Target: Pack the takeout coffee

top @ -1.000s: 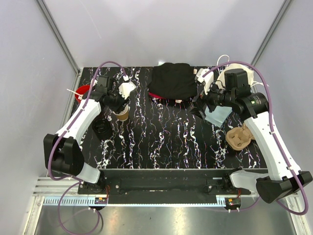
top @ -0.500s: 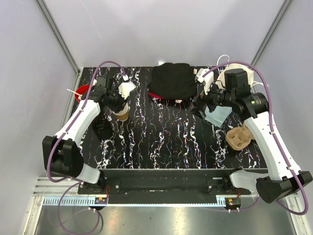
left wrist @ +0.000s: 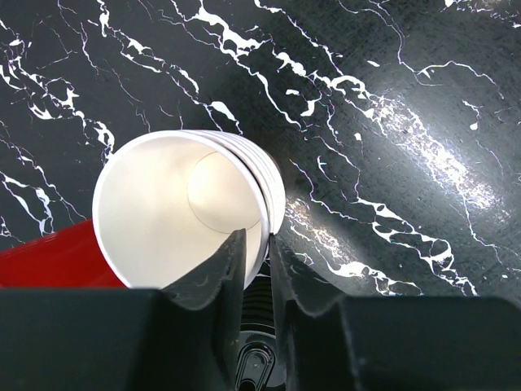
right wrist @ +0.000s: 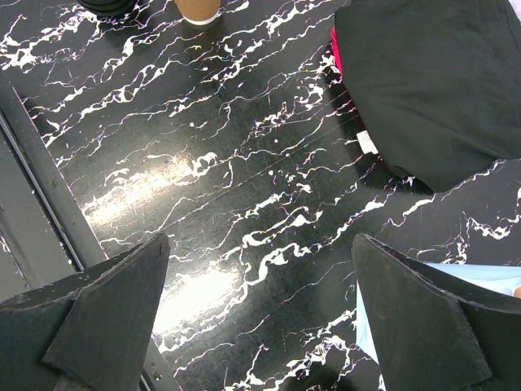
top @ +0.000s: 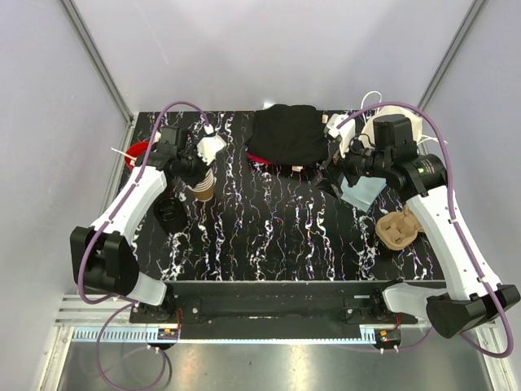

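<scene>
A nested stack of tan paper cups (top: 202,191) stands at the table's back left. In the left wrist view the top cup (left wrist: 171,220) is open, cream inside, with several rims (left wrist: 275,183) stacked below it. My left gripper (left wrist: 254,238) is closing on that top cup's rim, one finger inside and one outside; it also shows in the top view (top: 198,173). A stack of black lids (top: 168,213) lies in front of the cups and shows between my fingers (left wrist: 259,358). No lidded cup is in view. My right gripper (right wrist: 259,244) is open and empty above the bare table.
A red cup (top: 138,152) with white straws stands left of the stack. A black bag (top: 285,134) lies at the back middle, also in the right wrist view (right wrist: 440,81). A tan cup carrier (top: 397,228), a pale blue item (top: 364,193) and a white container (top: 370,130) sit at the right.
The left arm's elbow has shifted slightly left; its gripper stays on the cup rim. The right arm has not moved.
</scene>
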Tool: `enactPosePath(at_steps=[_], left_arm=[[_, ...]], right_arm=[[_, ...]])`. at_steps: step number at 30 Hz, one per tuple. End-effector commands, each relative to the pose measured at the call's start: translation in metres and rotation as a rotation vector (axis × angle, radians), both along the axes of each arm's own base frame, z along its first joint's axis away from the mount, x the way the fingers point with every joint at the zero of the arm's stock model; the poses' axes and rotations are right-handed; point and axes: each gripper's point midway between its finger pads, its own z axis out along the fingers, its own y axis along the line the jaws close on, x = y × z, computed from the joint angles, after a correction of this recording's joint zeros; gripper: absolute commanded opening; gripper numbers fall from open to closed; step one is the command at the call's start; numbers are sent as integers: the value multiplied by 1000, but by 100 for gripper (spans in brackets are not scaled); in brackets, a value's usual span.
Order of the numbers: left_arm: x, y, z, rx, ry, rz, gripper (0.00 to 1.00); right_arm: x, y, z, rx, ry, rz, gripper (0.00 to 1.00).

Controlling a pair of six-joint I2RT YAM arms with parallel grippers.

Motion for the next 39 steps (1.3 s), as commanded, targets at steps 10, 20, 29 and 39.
enactPosePath(at_steps=[10,20,29,39], left_arm=[[8,-8,31,-40,-84,-19,1],[9,-11,48,-56,-123,-18,0],[16,-12,73,-61,-189,-6,0],[21,-11,129,-54,-332,-13,0]], right_arm=[[4,4,12,18,-48,-5,100],[4,4,13,17,-52,-6,100],[4,3,15,17,-60,-8,100],[8,4,18,16,-68,-17,100]])
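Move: The top paper cup of the stack has its middle about 3 cm ahead of the left hand, 1 cm left and 4 cm below, its near rim between the fingers. Some 9 cm below the hand, the black lids stand 8 cm back and 9 cm left, and the red holder 5 cm ahead and 13 cm left. From the right hand, the cup lies about 10 cm ahead, 29 cm left and 18 cm lower. The left fingers close, pinching the top cup's near rim, then lift it about 6 cm while tilting slightly up. ##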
